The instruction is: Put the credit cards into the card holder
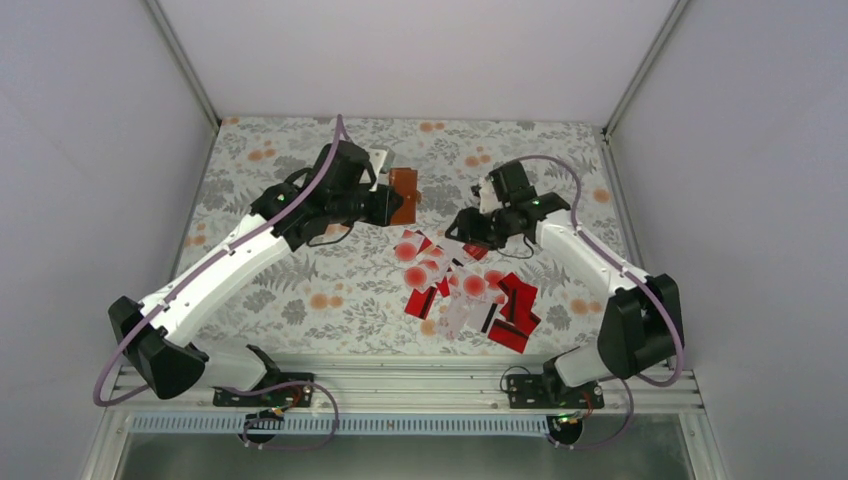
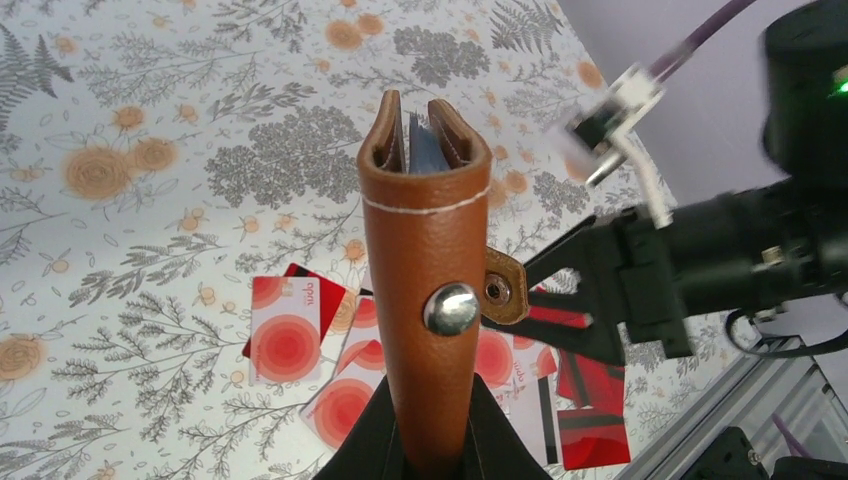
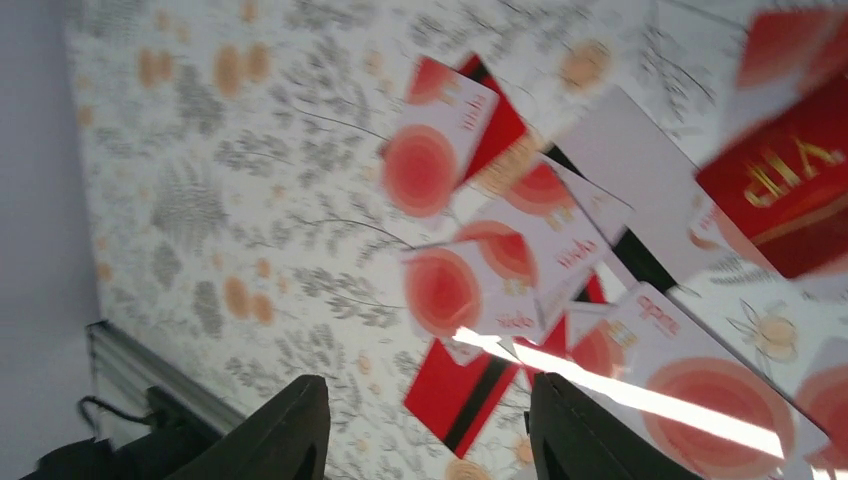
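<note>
My left gripper point(image 2: 432, 425) is shut on the lower end of the brown card holder point(image 2: 430, 240) and holds it upright above the table, its slit with pale blue pockets facing away. In the top view the card holder point(image 1: 404, 195) sits left of my right gripper point(image 1: 462, 226). The credit cards point(image 1: 468, 288), red ones with dark stripes and white ones with red blotches, lie scattered in a pile below both grippers. My right gripper point(image 3: 428, 400) hangs open over the credit cards point(image 3: 445, 290) with nothing between its fingers. A blurred pale streak point(image 3: 640, 395) crosses beside its right finger.
The floral tablecloth point(image 1: 300, 290) covers the table. White walls close in the back and sides. A metal rail point(image 1: 400, 385) runs along the near edge by the arm bases. The right arm's dark body point(image 2: 720, 260) fills the right of the left wrist view.
</note>
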### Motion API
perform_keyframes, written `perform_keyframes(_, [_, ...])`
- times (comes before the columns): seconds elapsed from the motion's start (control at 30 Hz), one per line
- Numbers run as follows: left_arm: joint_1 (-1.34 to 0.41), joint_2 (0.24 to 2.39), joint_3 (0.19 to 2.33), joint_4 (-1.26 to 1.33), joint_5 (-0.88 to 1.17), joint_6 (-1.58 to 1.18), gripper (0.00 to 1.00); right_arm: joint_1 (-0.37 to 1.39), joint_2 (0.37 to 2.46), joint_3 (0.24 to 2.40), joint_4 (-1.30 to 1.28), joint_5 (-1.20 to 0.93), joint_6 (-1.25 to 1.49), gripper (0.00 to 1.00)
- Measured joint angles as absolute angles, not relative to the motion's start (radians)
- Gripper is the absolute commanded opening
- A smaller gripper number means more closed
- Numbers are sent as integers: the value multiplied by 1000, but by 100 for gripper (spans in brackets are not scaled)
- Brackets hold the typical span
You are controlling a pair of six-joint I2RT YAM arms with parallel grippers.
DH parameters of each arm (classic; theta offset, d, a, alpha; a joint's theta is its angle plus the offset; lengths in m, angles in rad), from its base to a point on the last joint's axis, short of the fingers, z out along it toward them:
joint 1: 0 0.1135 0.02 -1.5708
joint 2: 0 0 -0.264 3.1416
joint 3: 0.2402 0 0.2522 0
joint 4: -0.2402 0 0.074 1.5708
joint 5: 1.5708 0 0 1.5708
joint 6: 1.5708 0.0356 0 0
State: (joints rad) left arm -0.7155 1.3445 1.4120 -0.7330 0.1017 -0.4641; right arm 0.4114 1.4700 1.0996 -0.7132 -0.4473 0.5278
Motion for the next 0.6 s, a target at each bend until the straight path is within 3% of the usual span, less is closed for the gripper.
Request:
perform_keyframes(0.4, [-666, 1345, 1409, -745, 117, -459, 2, 395, 1388, 1259, -569, -807, 459, 78])
perform_keyframes(0.6, [-653, 1359, 1422, -764, 142, -457, 2, 413, 1411, 1290, -553, -882, 443, 78])
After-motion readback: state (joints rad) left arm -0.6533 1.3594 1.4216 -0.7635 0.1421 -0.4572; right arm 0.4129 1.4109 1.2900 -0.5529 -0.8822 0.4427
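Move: About 10 cm to the left of the empty, half-open right hand, level with it fore and aft and some 14 cm above, is the card holder, already gripped by the left hand with its snap strap loose. From the left hand its middle lies about 2 cm ahead, 2 cm right and 1 cm down. Some 14 cm below the right hand lie the red gold-print card, 7 cm ahead and 7 cm right, and the overlapping card pair, 7 cm ahead and 9 cm left. Rising about 15 cm off the spread of cards and going some 6 cm left, the right hand comes up towards the strap side of the card holder, its fingers swinging from steeply down to flatter and more leftward while they open wider; it slows to a near stop just short. The left hand keeps its pinch on the holder and eases a couple of centimetres left and forward. ##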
